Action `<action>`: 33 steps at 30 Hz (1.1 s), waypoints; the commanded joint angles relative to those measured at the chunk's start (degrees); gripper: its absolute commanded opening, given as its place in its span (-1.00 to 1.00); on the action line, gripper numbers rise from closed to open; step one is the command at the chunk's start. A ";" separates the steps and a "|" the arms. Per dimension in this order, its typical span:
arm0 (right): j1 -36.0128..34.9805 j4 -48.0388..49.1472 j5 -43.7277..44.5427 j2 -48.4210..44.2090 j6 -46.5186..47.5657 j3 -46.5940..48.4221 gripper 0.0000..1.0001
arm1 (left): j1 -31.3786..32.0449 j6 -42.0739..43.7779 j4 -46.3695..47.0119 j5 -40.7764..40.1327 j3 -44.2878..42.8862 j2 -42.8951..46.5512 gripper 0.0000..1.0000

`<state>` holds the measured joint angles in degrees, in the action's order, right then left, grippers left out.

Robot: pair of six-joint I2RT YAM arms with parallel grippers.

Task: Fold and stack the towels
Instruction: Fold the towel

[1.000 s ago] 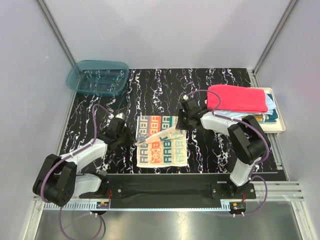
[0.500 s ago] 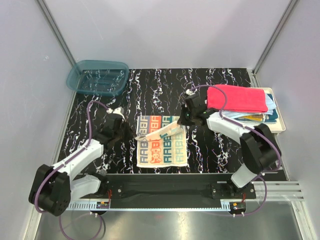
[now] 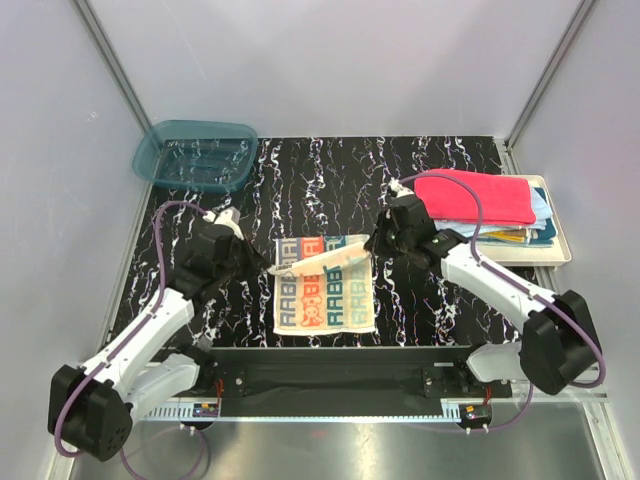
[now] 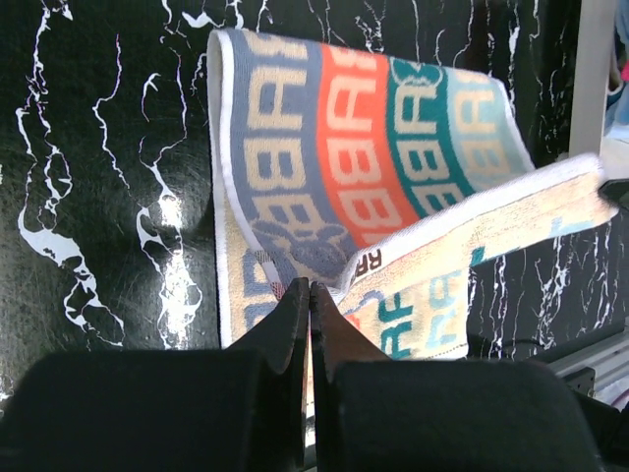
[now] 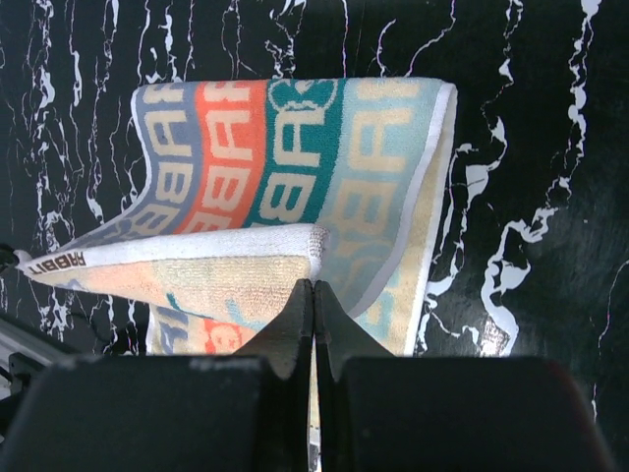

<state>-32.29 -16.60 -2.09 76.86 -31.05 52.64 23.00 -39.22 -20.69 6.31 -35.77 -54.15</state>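
The red/teal lettered towel [image 3: 325, 298] lies on the black marbled table in front of both arms. One of its edges is lifted and stretched between the two grippers, pale underside showing. My left gripper [image 3: 268, 268] is shut on the left corner of that edge [image 4: 310, 285]. My right gripper [image 3: 372, 248] is shut on the right corner [image 5: 314, 283]. The rest of the towel [image 4: 354, 147] [image 5: 295, 157] stays flat beneath. A red-pink towel [image 3: 475, 197] tops a stack of folded towels at the right.
The stack rests on a cream tray [image 3: 556, 256] at the table's right edge. A translucent teal bin [image 3: 195, 153] stands at the far left corner. Grey walls close in the left, back and right sides.
Both grippers have closed on the towel's edge. The edge has risen a little and pulled straighter, as both grippers moved up.
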 commanded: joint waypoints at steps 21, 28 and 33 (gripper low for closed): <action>-4.53 0.34 0.59 -9.27 -5.69 -10.98 -1.00 | 1.52 -1.03 0.47 3.01 4.56 2.82 -1.00; -5.67 4.20 -0.46 -9.36 -7.71 -16.59 -0.95 | 2.13 -2.08 1.97 4.15 7.90 1.86 -1.00; -5.76 5.79 -1.16 -10.15 -8.24 -19.94 -0.93 | 2.66 -3.05 3.37 5.47 11.50 1.77 -0.96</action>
<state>-37.52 -14.00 -2.72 68.77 -38.06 34.11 25.19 -41.21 -20.10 9.54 -25.98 -52.60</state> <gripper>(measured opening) 0.030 0.018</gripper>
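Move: Both hands already hold the free edge of the bear-print towel. For the left hand, the towel's near-left corner lies about 12 cm back, 1 cm right and 10 cm below, and its far-left folded corner some 13 cm ahead, 1 cm right. From the right hand, the near-right corner is about 16 cm back, 1 cm right and 11 cm down, the far-right folded corner 9 cm ahead, and the towel stack roughly 16 cm ahead, 23 cm right. Both shut grippers keep pinching the ends of the towel's lifted edge and draw it back and down over the lower layer, towards the near edge. The right travels farther, about 8 cm back and 7 down; the left sinks some 6 cm and comes 4–5 back. Both wrists tip about 10 degrees farther down, and gripping effort falls off right at the end. ##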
